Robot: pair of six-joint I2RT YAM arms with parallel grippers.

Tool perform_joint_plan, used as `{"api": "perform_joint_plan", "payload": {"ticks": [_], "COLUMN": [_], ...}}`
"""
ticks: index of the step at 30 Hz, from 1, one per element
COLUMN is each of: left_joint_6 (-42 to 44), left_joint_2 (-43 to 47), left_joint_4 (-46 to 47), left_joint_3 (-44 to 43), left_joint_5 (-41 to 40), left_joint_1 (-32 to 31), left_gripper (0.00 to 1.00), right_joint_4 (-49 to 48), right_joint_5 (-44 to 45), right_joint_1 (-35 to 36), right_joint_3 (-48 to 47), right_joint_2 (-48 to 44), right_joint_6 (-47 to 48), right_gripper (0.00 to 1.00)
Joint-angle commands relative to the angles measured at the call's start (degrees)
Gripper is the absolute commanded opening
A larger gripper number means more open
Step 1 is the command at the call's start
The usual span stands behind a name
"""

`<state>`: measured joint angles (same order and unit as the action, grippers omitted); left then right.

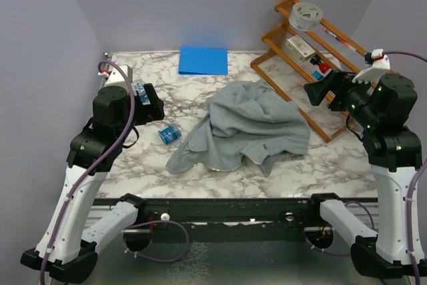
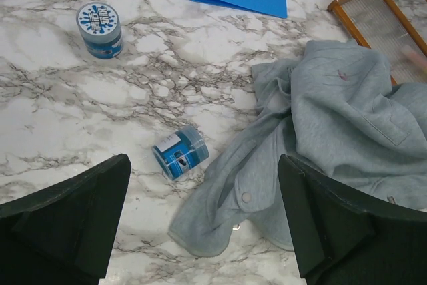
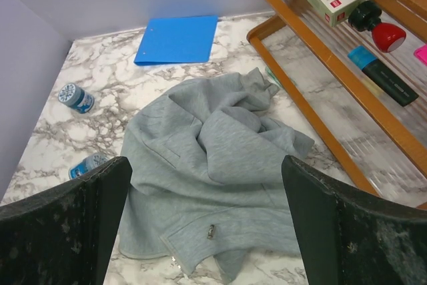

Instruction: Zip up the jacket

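Observation:
The light grey-green jacket (image 1: 248, 127) lies crumpled in a heap in the middle of the marble table (image 1: 333, 158), with one flap trailing toward the front left. In the right wrist view a small metal zipper pull (image 3: 211, 231) shows on the jacket (image 3: 213, 158) near its front hem. The left wrist view shows the jacket's (image 2: 333, 125) trailing flap with a snap button (image 2: 246, 196). My left gripper (image 1: 151, 103) hovers open left of the jacket, nothing between its fingers (image 2: 100, 205). My right gripper (image 1: 319, 91) hovers open at the right, above the rack, also empty.
A small blue jar (image 1: 169, 134) lies on its side just left of the jacket; another (image 1: 140, 89) stands upright by the left gripper. A blue folder (image 1: 203, 60) lies at the back. A wooden rack (image 1: 293, 75) with a tape roll (image 1: 307, 15), box and markers stands back right.

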<state>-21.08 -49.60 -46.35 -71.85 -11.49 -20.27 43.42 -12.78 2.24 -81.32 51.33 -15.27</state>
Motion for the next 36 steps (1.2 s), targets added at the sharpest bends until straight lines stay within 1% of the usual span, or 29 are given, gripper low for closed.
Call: {"api": "perform_joint_plan", "payload": {"ticks": [1,6,8,10,13,20,23,26,29,33,34,36], "left_joint_6": [1.1,1.6,1.9,1.8,1.5,0.2,0.2,0.3,0.2,0.3,0.3,0.3], "left_joint_2": [0.8,2.1,2.6,3.2,4.0,3.8,3.9,3.7,2.0,-1.6,-2.4,-3.5], "left_joint_4": [0.5,1.3,1.4,1.8,3.7,6.6,8.3,10.7,14.2,18.6,19.4,20.5], "left_joint_3": [0.0,1.5,2.2,3.3,5.2,8.9,11.3,13.7,15.5,16.5,16.6,16.8], "left_joint_5": [-1.1,0.4,-0.3,-1.9,-2.5,-2.4,-1.6,0.5,4.4,10.5,11.4,13.0], "left_joint_1": [0.0,0.1,0.0,0.0,0.1,0.0,0.0,0.0,0.0,0.0,-0.1,-0.5], "left_gripper": [0.99,0.99,0.99,0.99,0.99,0.99,0.99,0.99,0.99,0.99,0.99,0.99], "right_joint_4": [0.7,1.6,1.4,0.0,1.7,0.6,-1.8,-2.3,-3.9,-6.2,-7.2,-8.7], "right_joint_5": [-0.7,-4.5,-4.1,-3.5,-4.8,-9.2,-8.2,-6.7,-5.7,-4.6,-4.0,0.4], "right_joint_1": [-0.3,-0.3,-0.2,-0.2,-0.3,-0.2,-0.1,0.0,0.3,1.3,2.4,8.0], "right_joint_3": [0.7,2.5,5.5,7.5,8.2,13.4,17.3,19.5,23.2,28.5,29.6,31.2], "right_joint_2": [-0.3,0.5,-0.4,-1.3,-0.6,2.0,1.2,1.0,1.5,3.8,4.3,5.0], "right_joint_6": [-0.8,-0.3,-1.5,-0.1,1.1,-3.9,-6.9,-8.1,-8.4,-7.5,-7.9,-9.3], "right_gripper": [1.0,1.0,0.95,0.98,0.99,0.96,0.96,0.97,1.0,1.0,1.0,1.0]}}
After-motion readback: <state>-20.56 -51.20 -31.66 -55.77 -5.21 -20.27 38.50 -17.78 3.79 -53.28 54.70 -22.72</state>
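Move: The zip pull on the jacket's right front lies about 6 cm back and 10 cm left of the right hand, roughly 35 cm below; the bunched cloth is about 7 cm ahead and 13 cm left. From the left hand, the jacket's left-front button is some 5 cm back, 9 cm right and 28 cm down; the tipped bottle lies almost directly underneath, 1 cm back and 1 cm left. Nothing is touched yet. The right hand drops steeply towards the zip pull, about 20 cm with a slight drift left, its wrist tipping some 30 degrees further down and its fingers staying wide open. The left hand starts down more slowly, about 8 cm, then swings forward and right towards the jacket's left front, also open. ##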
